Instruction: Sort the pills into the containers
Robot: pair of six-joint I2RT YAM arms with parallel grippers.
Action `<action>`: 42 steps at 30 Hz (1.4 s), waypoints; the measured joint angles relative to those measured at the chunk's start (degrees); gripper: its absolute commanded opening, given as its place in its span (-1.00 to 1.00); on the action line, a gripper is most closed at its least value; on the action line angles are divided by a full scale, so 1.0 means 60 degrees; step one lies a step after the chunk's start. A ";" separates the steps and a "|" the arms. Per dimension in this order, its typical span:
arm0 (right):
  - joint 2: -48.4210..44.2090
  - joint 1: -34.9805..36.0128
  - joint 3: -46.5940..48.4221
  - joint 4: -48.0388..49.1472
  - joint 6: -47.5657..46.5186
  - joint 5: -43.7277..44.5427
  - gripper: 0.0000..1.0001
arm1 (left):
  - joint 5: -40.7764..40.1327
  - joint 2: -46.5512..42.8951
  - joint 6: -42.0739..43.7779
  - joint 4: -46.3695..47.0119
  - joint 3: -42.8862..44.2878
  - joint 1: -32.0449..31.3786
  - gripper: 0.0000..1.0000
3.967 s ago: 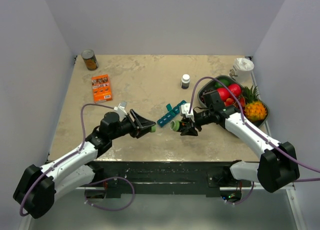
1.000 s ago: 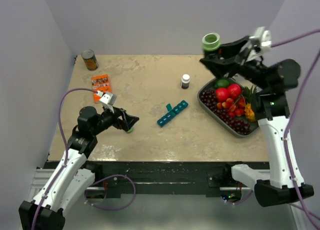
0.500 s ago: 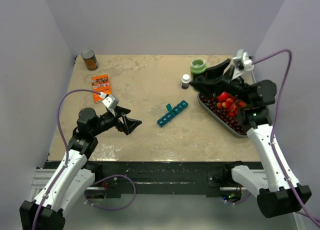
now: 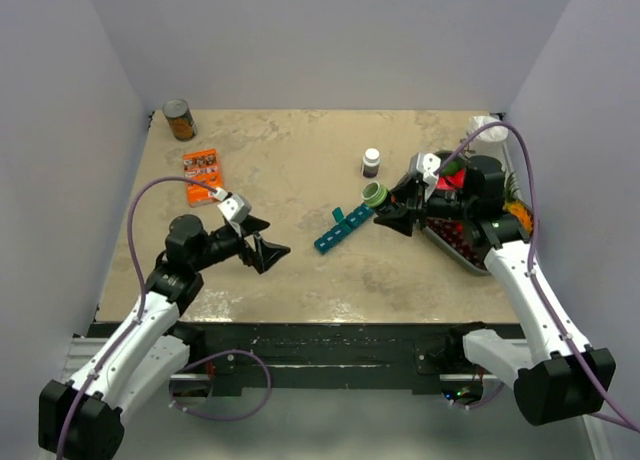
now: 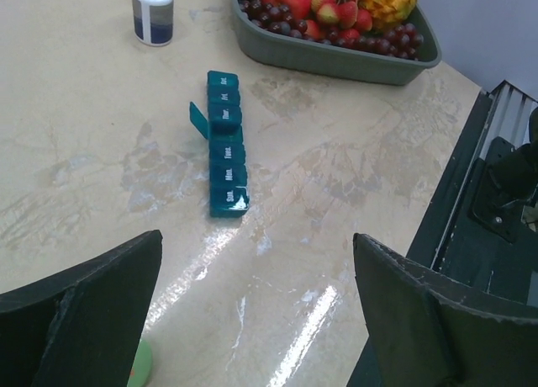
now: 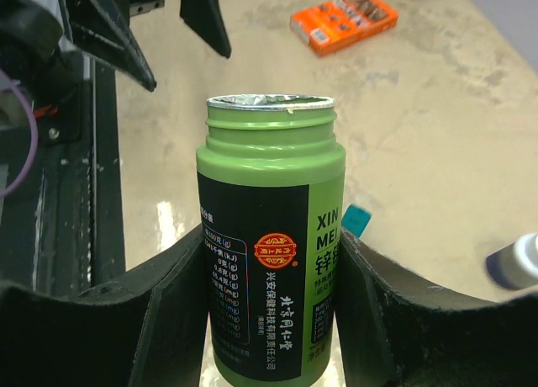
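Note:
The containers (image 4: 344,228) are one slim teal strip lying on the table between the arms. In the left wrist view the containers (image 5: 225,147) show one lid standing open near the middle. My right gripper (image 4: 390,210) is shut on a green pill bottle (image 4: 375,193), uncapped and held just right of the strip's far end. In the right wrist view the bottle (image 6: 271,261) fills the space between my right gripper's (image 6: 271,246) fingers. My left gripper (image 4: 268,238) hangs open and empty left of the strip; the left wrist view shows the left gripper (image 5: 256,240) beside a green cap (image 5: 139,366). No pills show.
A small white bottle (image 4: 371,161) stands behind the strip. A grey fruit tray (image 4: 455,252) sits at the right, under my right arm. An orange box (image 4: 203,174) and a tin can (image 4: 180,120) are at the back left.
My right arm has come down from high at the back right, carrying the green bottle to just beside the strip. My left gripper has shifted slightly right and stays open.

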 measured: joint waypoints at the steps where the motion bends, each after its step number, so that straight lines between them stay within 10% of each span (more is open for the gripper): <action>1: -0.0026 -0.0018 -0.0157 -0.0211 -0.0251 -0.0033 -1.00 | -0.0062 0.0168 0.0058 0.0066 -0.0004 -0.0186 0.99; 19: -0.1166 -0.0962 -0.2084 -0.1122 -0.1249 -0.0062 -1.00 | -0.3643 0.4583 0.0718 0.0244 0.0885 -0.4098 0.99; 26: 0.0831 -0.1075 -0.1158 -0.2135 -0.2171 -0.0193 -1.00 | -0.4732 0.5697 0.0973 0.0601 0.1177 -0.4470 0.93; 42: 0.0182 -0.1647 -0.1162 -0.2164 -0.2058 -0.0539 -0.99 | -0.6663 0.9231 0.1555 0.0368 0.4207 -0.4900 0.44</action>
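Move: From the left gripper the pill organizer's middle, with its Wed. lid open, lies about 12 cm ahead, 16 cm right and 19 cm below; the green cap is some 3 cm ahead and 3 cm left, and the white bottle about 25 cm ahead, 22 cm right. From the right gripper, already holding the green bottle, the organizer is roughly 8 cm ahead, 7 cm left and 28 cm below, the fruit basket about 11 cm ahead and 19 cm right. Bring the left gripper down about 15 cm and to the right to the organizer's near Sun.–Mon. end, then finish mainly forward, tipping the fingers some 30 degrees down and narrowing them to about three quarters open, without gripping. Keep the green bottle in the right gripper as you lower it about 10 cm, easing right, then lift it slightly. ##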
